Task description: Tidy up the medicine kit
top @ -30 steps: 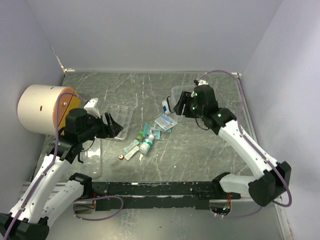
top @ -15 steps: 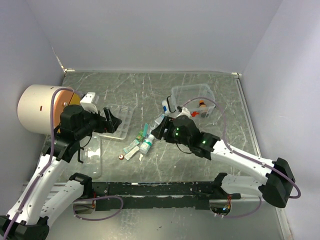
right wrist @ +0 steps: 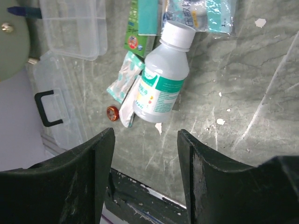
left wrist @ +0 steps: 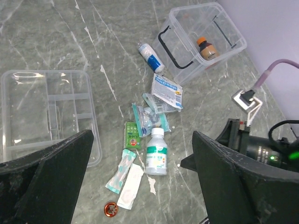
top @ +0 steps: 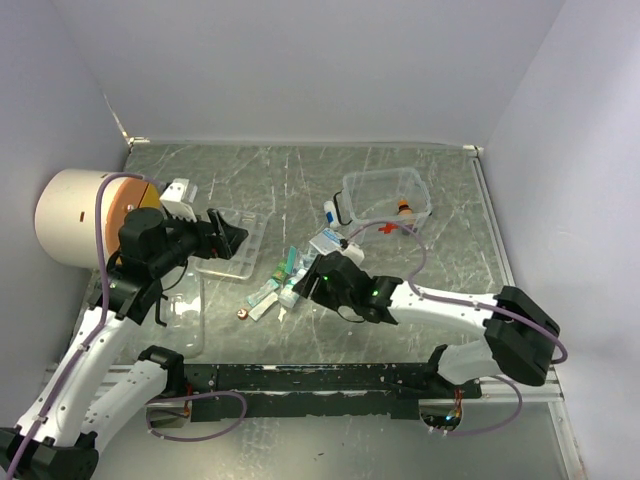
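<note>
The medicine kit's clear case [top: 385,192] [left wrist: 202,37] stands at the back right with a brown bottle [left wrist: 207,48] inside. Its divided tray [top: 232,247] [left wrist: 46,109] lies to the left, and a clear lid [top: 185,315] [right wrist: 63,121] lies near the front left. A white bottle [top: 292,290] [left wrist: 157,151] [right wrist: 161,86] lies in a loose pile with packets [left wrist: 167,91] and wrapped strips [left wrist: 122,170]. My right gripper [top: 310,283] [right wrist: 145,177] hovers open just short of the bottle's base, nothing between its fingers. My left gripper [top: 226,238] [left wrist: 145,182] is wide open above the tray's edge, holding nothing.
A big white-and-orange cylinder [top: 85,215] lies at the far left beside my left arm. A small white-and-blue tube [left wrist: 151,57] lies by the case's black handle. A red cap [left wrist: 110,209] [right wrist: 112,113] sits near the strips. Walls close in the table on three sides.
My right arm has swung from the case at the back down and left to the pile, over the white bottle. My left gripper has opened wider and shifted slightly.
</note>
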Robot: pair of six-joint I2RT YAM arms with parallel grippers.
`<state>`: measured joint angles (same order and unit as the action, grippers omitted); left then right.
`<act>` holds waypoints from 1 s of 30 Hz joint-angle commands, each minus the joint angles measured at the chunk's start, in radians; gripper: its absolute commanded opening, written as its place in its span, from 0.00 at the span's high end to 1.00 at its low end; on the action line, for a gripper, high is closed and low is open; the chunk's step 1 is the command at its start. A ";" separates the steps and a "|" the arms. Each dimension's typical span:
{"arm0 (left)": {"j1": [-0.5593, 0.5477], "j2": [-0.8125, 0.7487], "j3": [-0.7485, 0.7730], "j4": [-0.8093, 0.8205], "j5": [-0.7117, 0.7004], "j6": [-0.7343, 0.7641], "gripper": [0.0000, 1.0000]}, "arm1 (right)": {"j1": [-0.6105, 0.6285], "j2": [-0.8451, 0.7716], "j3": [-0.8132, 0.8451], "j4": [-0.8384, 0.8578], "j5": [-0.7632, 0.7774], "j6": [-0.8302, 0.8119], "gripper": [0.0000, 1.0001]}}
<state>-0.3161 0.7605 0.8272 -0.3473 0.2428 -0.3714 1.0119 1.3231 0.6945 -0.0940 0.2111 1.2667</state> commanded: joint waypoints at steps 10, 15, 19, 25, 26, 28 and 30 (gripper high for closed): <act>0.004 0.005 -0.035 0.089 0.071 -0.051 0.03 | 0.005 0.195 0.111 0.044 0.054 0.015 0.41; 0.004 0.028 -0.018 0.083 0.079 -0.041 0.03 | -0.004 0.258 0.154 0.048 0.028 0.015 0.42; 0.003 0.031 0.010 0.068 0.032 -0.027 0.03 | -0.005 0.279 0.183 -0.006 0.037 0.034 0.44; 0.012 0.039 0.000 0.089 0.035 -0.034 0.03 | -0.005 0.300 0.189 -0.054 0.075 0.040 0.45; 0.012 0.042 0.003 0.078 0.032 -0.029 0.04 | -0.007 0.310 0.189 -0.048 0.065 0.036 0.46; 0.014 0.039 0.009 0.058 0.022 -0.015 0.04 | -0.015 0.326 0.184 -0.018 0.034 0.030 0.48; 0.014 0.031 0.010 0.053 0.023 -0.007 0.03 | -0.016 0.336 0.178 0.013 0.015 0.024 0.50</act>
<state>-0.3111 0.8017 0.8040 -0.2974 0.2806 -0.4061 1.0050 1.6302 0.8608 -0.1112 0.2359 1.2938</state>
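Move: The white bottle with the green label lies about 5 cm ahead of the right hand, 4 cm to its left and 6 cm below. The small green box stands some 4 cm farther out and 3 cm left of the bottle, the clear teal packet some 5 cm farther out and 3 cm right of it; the white strip lies about 10 cm left of the hand and 1 cm ahead. From the left hand the bottle is about 3 cm back, 11 cm right and 23 cm below. The white bottle is closed in on by the right gripper, its fingers held part open: it sinks about 3 cm, slides forward and left nearly level, then sinks again, some 5 cm down in all. The wrist tilts only slightly, and the fingertips end close to the bottle's sides without visibly gripping. ##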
